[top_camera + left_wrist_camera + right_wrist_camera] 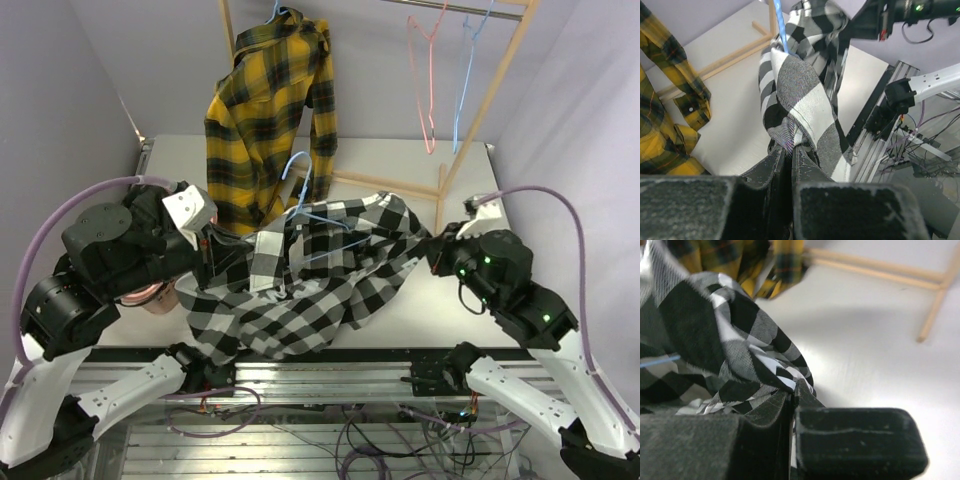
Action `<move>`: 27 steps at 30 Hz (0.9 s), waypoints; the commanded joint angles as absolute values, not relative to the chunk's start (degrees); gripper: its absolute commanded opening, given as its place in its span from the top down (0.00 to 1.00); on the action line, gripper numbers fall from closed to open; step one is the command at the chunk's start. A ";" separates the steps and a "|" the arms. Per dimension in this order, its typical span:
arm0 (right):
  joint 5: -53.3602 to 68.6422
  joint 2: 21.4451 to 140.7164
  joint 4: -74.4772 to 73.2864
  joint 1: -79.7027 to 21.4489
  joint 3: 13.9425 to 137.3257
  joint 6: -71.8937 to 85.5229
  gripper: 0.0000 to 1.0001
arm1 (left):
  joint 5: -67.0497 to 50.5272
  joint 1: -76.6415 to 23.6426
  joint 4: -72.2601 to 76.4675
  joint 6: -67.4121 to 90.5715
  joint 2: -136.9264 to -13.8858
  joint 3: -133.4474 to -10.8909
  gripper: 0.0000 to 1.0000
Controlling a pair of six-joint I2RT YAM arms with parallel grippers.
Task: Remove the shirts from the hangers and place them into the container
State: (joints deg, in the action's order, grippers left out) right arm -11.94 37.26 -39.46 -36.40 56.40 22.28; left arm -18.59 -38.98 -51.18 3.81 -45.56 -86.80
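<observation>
The black-and-white checked shirt (pixel 320 270) hangs stretched above the table between my two grippers. A light blue hanger (pixel 303 190) is still inside it, its hook poking up. My left gripper (pixel 790 147) is shut on a bunched fold of the checked shirt (pixel 800 95), with the blue hanger (pixel 780 25) beyond it. My right gripper (pixel 794 390) is shut on the shirt's other end (pixel 730 340). The yellow-and-black plaid shirt (pixel 270 110) hangs on the rack at the back. A little of the salmon-pink container (pixel 152 295) shows under my left arm.
The light wooden rack frame (pixel 480 110) stands at the back, its foot bars (pixel 390 183) on the table. An empty pink hanger (pixel 425 85) and an empty blue hanger (pixel 466 80) hang from its rod. The table's near edge (pixel 330 352) runs below the checked shirt.
</observation>
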 commanded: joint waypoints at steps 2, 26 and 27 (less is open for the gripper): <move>-29.85 35.54 -42.96 -36.28 61.58 22.27 1.00 | -20.82 -38.83 -48.00 3.34 -43.95 -86.66 0.93; -0.49 44.76 -43.78 -36.21 77.47 12.44 0.56 | -30.68 -38.80 -44.61 5.14 -40.49 -83.33 0.93; 1.20 43.87 -45.05 -36.28 78.18 11.86 0.56 | -31.59 -38.83 -43.93 5.01 -40.71 -82.53 0.93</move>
State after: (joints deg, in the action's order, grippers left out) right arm -8.78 46.46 -37.71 -36.45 74.81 15.64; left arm -28.82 -38.98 -48.88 4.97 -40.23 -84.62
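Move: The right hand already pinches the shirt's shoulder. The tip of the blue hanger it must clear lies about 9 cm to its left, roughly 8 cm above and about level with it fore and aft. From the left hand, which still grips shirt and hanger, that tip is some 20 cm right and 6 cm ahead. The container sits about 25 cm left of the left hand, 13 cm ahead and well below; the yellow shirt hangs some 32 cm ahead and 4 cm right. Still pinching the checked cloth, the right hand tugs it off to the right and up, about 5 cm each way, turning some 15 degrees clockwise. It then swings forward and back to the left, still rising, and opens to let the cloth go. The left hand keeps its grip on shirt and hanger and draws back about 5 cm, turning slightly clockwise. ##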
